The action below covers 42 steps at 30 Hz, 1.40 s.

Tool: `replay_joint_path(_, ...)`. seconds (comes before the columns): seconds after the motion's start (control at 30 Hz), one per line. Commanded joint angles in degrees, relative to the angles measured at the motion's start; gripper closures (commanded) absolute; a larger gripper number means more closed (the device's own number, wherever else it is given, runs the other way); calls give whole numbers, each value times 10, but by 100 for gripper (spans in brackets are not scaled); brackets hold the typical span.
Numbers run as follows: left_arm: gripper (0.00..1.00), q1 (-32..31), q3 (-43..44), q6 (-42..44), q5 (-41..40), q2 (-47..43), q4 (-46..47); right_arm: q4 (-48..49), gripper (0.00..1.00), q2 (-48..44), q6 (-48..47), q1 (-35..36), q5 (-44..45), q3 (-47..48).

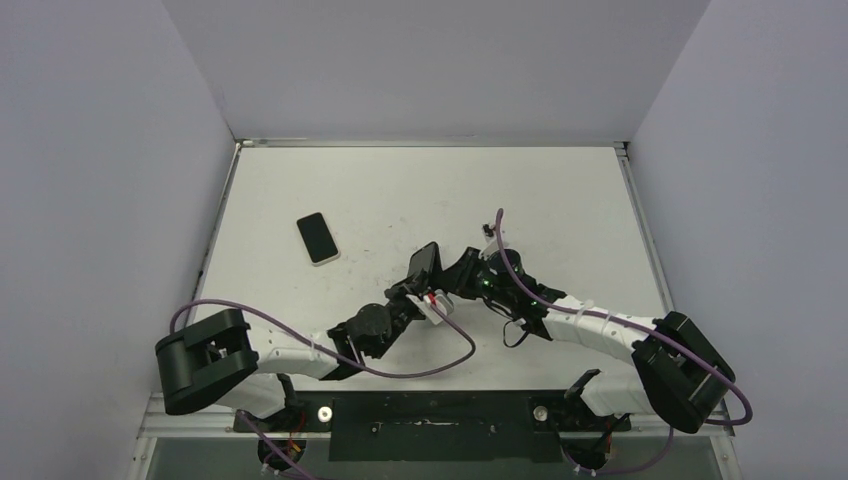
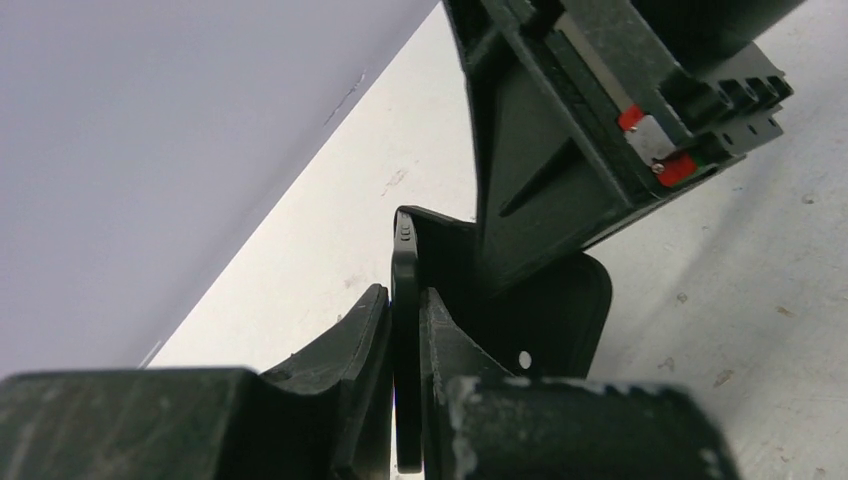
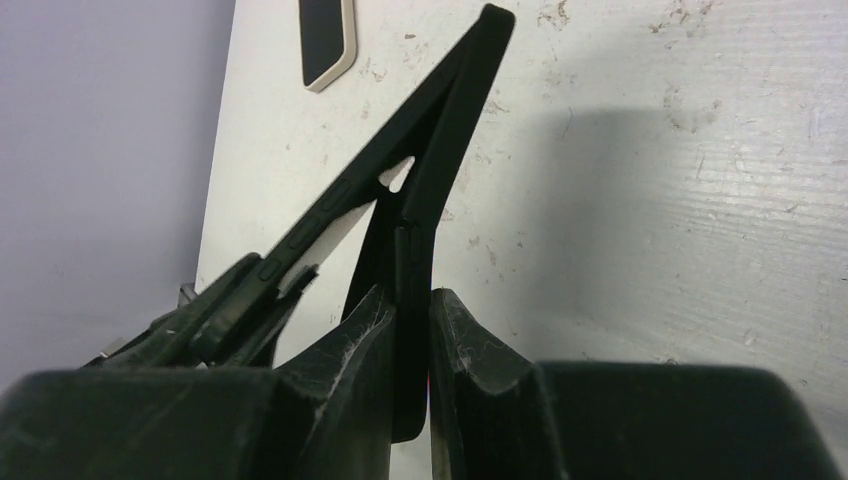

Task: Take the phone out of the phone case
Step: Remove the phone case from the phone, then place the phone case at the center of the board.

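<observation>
The phone (image 1: 318,238), dark screen with a pale rim, lies flat on the table at the left, outside the case; its end also shows in the right wrist view (image 3: 328,35). The black phone case (image 1: 424,265) is held up off the table between both grippers. My left gripper (image 1: 410,296) is shut on one side wall of the case (image 2: 560,310). My right gripper (image 1: 462,272) is shut on the opposite wall. In the right wrist view the case (image 3: 440,110) is spread into a V, empty, between my right gripper (image 3: 412,300) and the left one.
The white table (image 1: 560,200) is scuffed and walled by pale panels on the left, back and right. Both arms meet near the table's middle front, with purple cables looping around them.
</observation>
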Motion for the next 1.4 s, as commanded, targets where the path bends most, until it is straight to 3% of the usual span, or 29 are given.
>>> replay_joint_path(0.0,100,-11,7,-25,16,-72,29,29,100,2,-31,-1,55,25)
replay_joint_path(0.27,100,-11,6,-60,18,-142,-18,46,100,24,-52,-13,77,0)
replay_joint_path(0.47,100,-9,-22,-81,9,-200,-35,69,100,34,-83,-77,72,-3)
replay_joint_path(0.9,100,29,-64,-77,-13,-165,7,55,100,125,-204,-330,-127,71)
replay_joint_path(1.1,100,39,-74,-80,1,-159,22,44,100,239,-221,-362,-216,156)
replay_joint_path(1.27,100,42,-78,-81,4,-158,22,31,100,306,-217,-373,-209,202)
replay_joint_path(1.37,100,44,-80,-81,5,-160,23,28,92,327,-216,-383,-205,212)
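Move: The left fingers already pinch the phone, which stands tilted half out of the case. The case's middle is about 3 cm ahead of the left hand, 2 cm to its right and 4 cm below. From the right hand, which grips the case, that middle lies roughly 3 cm ahead, 3 cm left and level; the bare table it is taken to is some 20 cm ahead, 12 cm right and 11 cm down. A second phone lies about 16 cm ahead, 27 cm left and 15 cm below the left hand. Keep both grips and lift the left gripper about 6 cm, rolling its left side down to peel the phone up off the case; then carry the phone left, sinking most of the way back. Meanwhile take the case away with the right gripper, dipping slightly first, then sweeping some 18 cm forward and 16 cm right and down towards the bare table, turning clockwise on the way. ##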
